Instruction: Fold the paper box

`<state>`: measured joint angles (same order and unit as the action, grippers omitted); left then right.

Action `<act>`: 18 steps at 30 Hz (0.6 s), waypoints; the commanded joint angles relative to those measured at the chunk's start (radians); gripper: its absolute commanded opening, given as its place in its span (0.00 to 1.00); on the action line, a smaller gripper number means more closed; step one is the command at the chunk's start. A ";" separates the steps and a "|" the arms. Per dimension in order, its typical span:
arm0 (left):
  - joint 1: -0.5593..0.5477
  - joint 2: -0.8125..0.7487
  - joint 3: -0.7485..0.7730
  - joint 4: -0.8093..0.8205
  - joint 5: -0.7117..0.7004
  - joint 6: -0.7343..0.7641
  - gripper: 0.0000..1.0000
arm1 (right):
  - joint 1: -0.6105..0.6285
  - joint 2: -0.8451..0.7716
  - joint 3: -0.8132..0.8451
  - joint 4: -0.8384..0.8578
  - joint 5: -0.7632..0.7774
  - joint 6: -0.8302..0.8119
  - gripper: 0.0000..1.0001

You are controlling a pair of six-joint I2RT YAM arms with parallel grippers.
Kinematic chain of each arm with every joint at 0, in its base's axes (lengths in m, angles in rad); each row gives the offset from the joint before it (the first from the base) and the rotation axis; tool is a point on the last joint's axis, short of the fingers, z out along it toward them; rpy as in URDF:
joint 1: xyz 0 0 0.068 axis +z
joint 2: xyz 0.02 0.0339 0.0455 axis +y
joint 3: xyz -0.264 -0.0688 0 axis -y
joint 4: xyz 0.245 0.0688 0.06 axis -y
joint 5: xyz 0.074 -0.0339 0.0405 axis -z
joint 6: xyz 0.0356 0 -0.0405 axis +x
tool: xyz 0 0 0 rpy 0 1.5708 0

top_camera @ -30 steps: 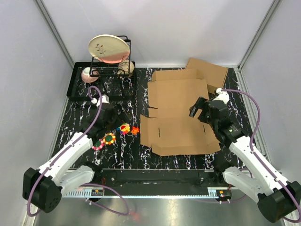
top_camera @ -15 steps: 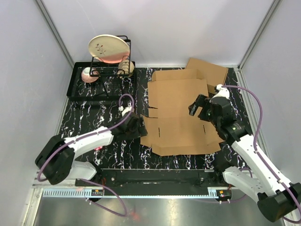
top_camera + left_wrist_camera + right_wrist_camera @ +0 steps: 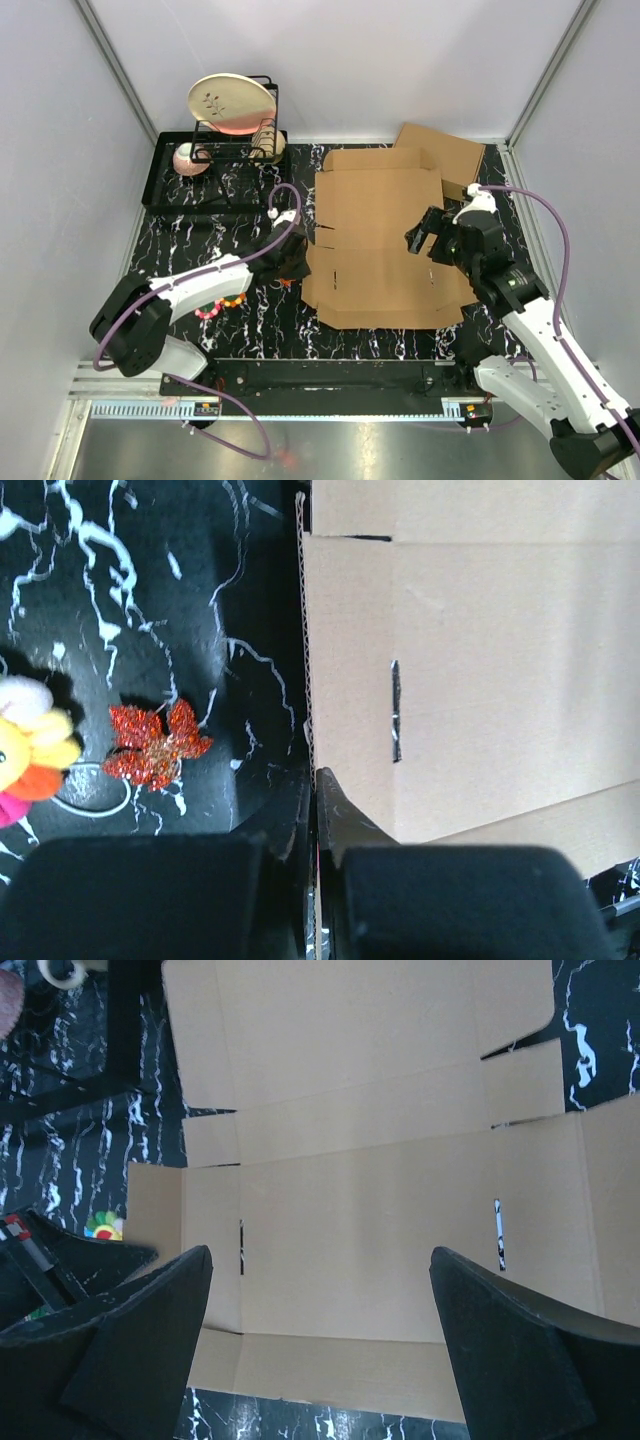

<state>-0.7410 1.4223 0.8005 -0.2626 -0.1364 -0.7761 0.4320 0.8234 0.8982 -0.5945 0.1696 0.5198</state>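
The paper box [image 3: 385,230] lies flat and unfolded on the black marbled mat, a brown cardboard sheet with flaps and slots. My left gripper [image 3: 297,258] sits at its near-left flap. In the left wrist view the left gripper [image 3: 314,780] is shut on the corrugated edge of the paper box [image 3: 480,660], one finger on each side of the sheet. My right gripper [image 3: 425,240] hovers over the sheet's right half. The right wrist view shows the right gripper [image 3: 320,1252] wide open above the paper box [image 3: 370,1210], holding nothing.
A made-up brown cardboard box [image 3: 445,150] lies at the back right, touching the sheet. A black tray [image 3: 160,190] at the back left holds a dish rack [image 3: 262,135] with a plate [image 3: 230,103] and a pink bowl [image 3: 188,158]. Small toys [image 3: 225,300] and a red glitter flower [image 3: 152,745] lie left of the sheet.
My left arm swung right from the toys to the sheet's left edge and its jaws closed on it. The right gripper shifted slightly and stayed open.
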 commanded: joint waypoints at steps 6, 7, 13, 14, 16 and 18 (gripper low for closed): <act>0.006 -0.144 0.187 -0.075 0.130 0.282 0.00 | 0.002 -0.058 0.209 -0.116 -0.007 -0.041 0.96; 0.006 -0.154 0.260 -0.104 0.156 0.313 0.00 | 0.002 -0.061 0.228 -0.135 -0.002 -0.047 0.96; 0.005 -0.209 0.587 -0.331 0.198 0.521 0.00 | 0.002 -0.061 0.375 -0.194 0.024 -0.086 0.96; 0.006 -0.223 0.615 -0.357 0.213 0.567 0.00 | 0.002 -0.061 0.386 -0.197 0.025 -0.087 0.96; 0.005 -0.235 0.683 -0.375 0.247 0.609 0.00 | 0.002 -0.056 0.404 -0.205 0.033 -0.092 0.96; 0.006 -0.253 0.735 -0.391 0.253 0.652 0.00 | 0.002 -0.058 0.413 -0.208 0.034 -0.093 0.96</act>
<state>-0.7372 1.2255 1.4277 -0.5751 0.0498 -0.2794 0.4320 0.7643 1.2655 -0.7624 0.1802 0.4583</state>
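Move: The left fingers, some 3 cm above the table, already pinch the left edge of the flat paper box, whose middle lies about 17 cm to their right and 7 cm ahead; the slot in the gripped flap is roughly 6 cm to the right and 1 cm ahead. On the table, the red butterfly sits about 4 cm left and level, the flower toy 9 cm left and 1 cm ahead. From the open right hand the box's middle is about 7 cm ahead, 5 cm left and 20 cm below. Keeping its pinch on the left edge, the left hand pulls the paper box almost straight up off the table by about 27 cm, slowly at first and then fast, drifting slightly right while its fingers tip up some 30 degrees and swing clockwise. The right hand, empty and wide open, also rises about 14 cm and draws back a little, its fingers tipping up, with no touch on the cardboard to be seen. ##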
